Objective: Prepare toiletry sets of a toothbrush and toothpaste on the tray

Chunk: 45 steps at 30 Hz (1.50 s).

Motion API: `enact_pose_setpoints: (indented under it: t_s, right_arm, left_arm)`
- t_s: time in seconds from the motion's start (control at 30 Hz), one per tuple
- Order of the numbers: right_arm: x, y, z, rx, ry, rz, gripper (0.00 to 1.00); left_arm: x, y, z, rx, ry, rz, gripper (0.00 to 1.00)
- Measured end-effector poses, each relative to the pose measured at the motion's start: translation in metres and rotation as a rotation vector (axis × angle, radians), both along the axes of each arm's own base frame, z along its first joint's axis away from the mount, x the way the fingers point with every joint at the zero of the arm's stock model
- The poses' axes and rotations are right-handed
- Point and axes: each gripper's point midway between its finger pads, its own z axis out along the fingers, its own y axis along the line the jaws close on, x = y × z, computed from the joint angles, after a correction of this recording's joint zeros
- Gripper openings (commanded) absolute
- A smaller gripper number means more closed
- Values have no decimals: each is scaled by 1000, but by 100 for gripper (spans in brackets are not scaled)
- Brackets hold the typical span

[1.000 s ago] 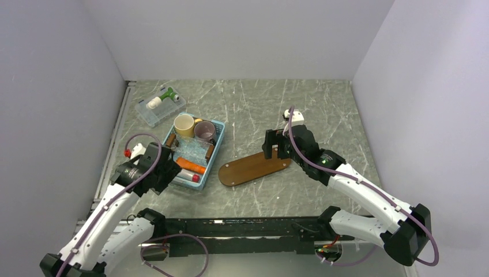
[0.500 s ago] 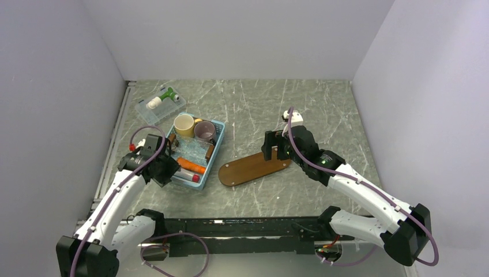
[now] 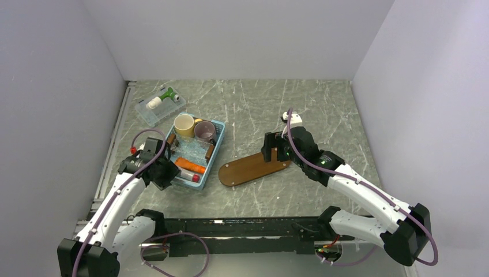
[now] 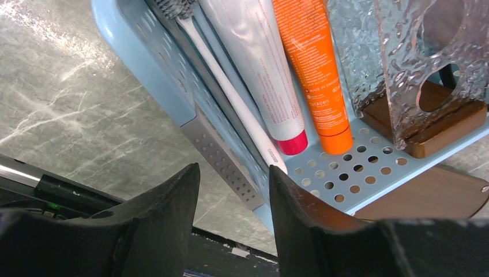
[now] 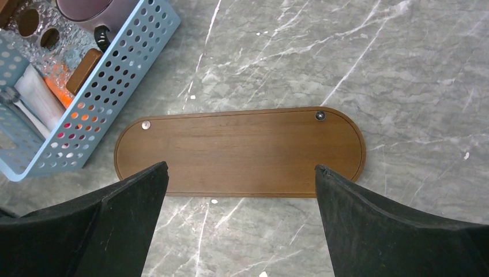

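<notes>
The pale toothbrush [image 4: 230, 98] lies in the light-blue basket [image 3: 214, 151] along its near wall. Beside it are a white tube with a red cap [image 4: 259, 69] and the orange toothpaste [image 4: 311, 63] [image 3: 190, 165]. My left gripper [image 4: 232, 173] [image 3: 165, 173] is open at the basket's near-left corner. Its fingers straddle the basket's rim just below the toothbrush handle's end and hold nothing. The brown tray [image 5: 239, 151] [image 3: 254, 167] lies bare on the table. My right gripper [image 5: 241, 166] [image 3: 271, 151] hangs wide open over the tray's right end.
The basket also holds a clear textured holder [image 4: 403, 63], a wooden block [image 4: 444, 135], a cream cup [image 3: 184, 124] and a mauve cup [image 3: 204, 131]. A clear plastic box [image 3: 160, 107] with a green and white item stands at the back left.
My left arm has come down a little at the basket's near-left corner and its jaws have narrowed. The right arm has hardly moved.
</notes>
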Motion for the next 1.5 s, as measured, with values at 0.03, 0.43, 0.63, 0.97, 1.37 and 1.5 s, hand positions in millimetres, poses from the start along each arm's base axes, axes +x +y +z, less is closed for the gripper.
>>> enact_pose_setpoints:
  t_s: [0.03, 0.43, 0.63, 0.97, 1.37, 1.5]
  right_arm:
    - [0, 1, 0, 2, 1, 2, 100]
    - [-2, 1, -2, 3, 10, 9, 100]
    - [-4, 0, -9, -7, 21, 8, 100]
    - [-6, 0, -16, -5, 39, 9, 100]
    - [-9, 0, -19, -4, 47, 19, 100]
    - [-12, -3, -24, -9, 55, 18, 100]
  left_arm:
    - [0, 0, 1, -2, -4, -2, 51]
    - [1, 3, -6, 15, 29, -11, 39]
    - [2, 4, -9, 17, 43, -13, 21]
    - [20, 9, -5, 29, -8, 24, 0]
    - [36, 7, -2, 77, 48, -96, 0]
    - [49, 6, 2, 99, 57, -150, 0]
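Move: The left hand hovers over the near short wall of the blue basket; the grey grip on its rim lies about 1 cm ahead and 2 cm below. Inside, the white toothpaste lies some 4 cm ahead, 1 cm right and 5 cm down, and the orange tube about 7 cm ahead and 4 cm right at the same depth. The brown tray is about 26 cm right, 4 cm ahead, 8 cm down. From the right hand the grip is some 30 cm left, 8 cm back and 10 cm down. The left hand sinks barely a centimetre over the basket's near wall and shuts its half-open fingers on the grey grip, one finger outside and one inside beside the toothbrush handle. Keeping that pinch, it drags the rim forward about 5 cm, the wrist turning some 10 degrees clockwise, while the wide-open right hand eases about 2.5 cm down over the tray. ##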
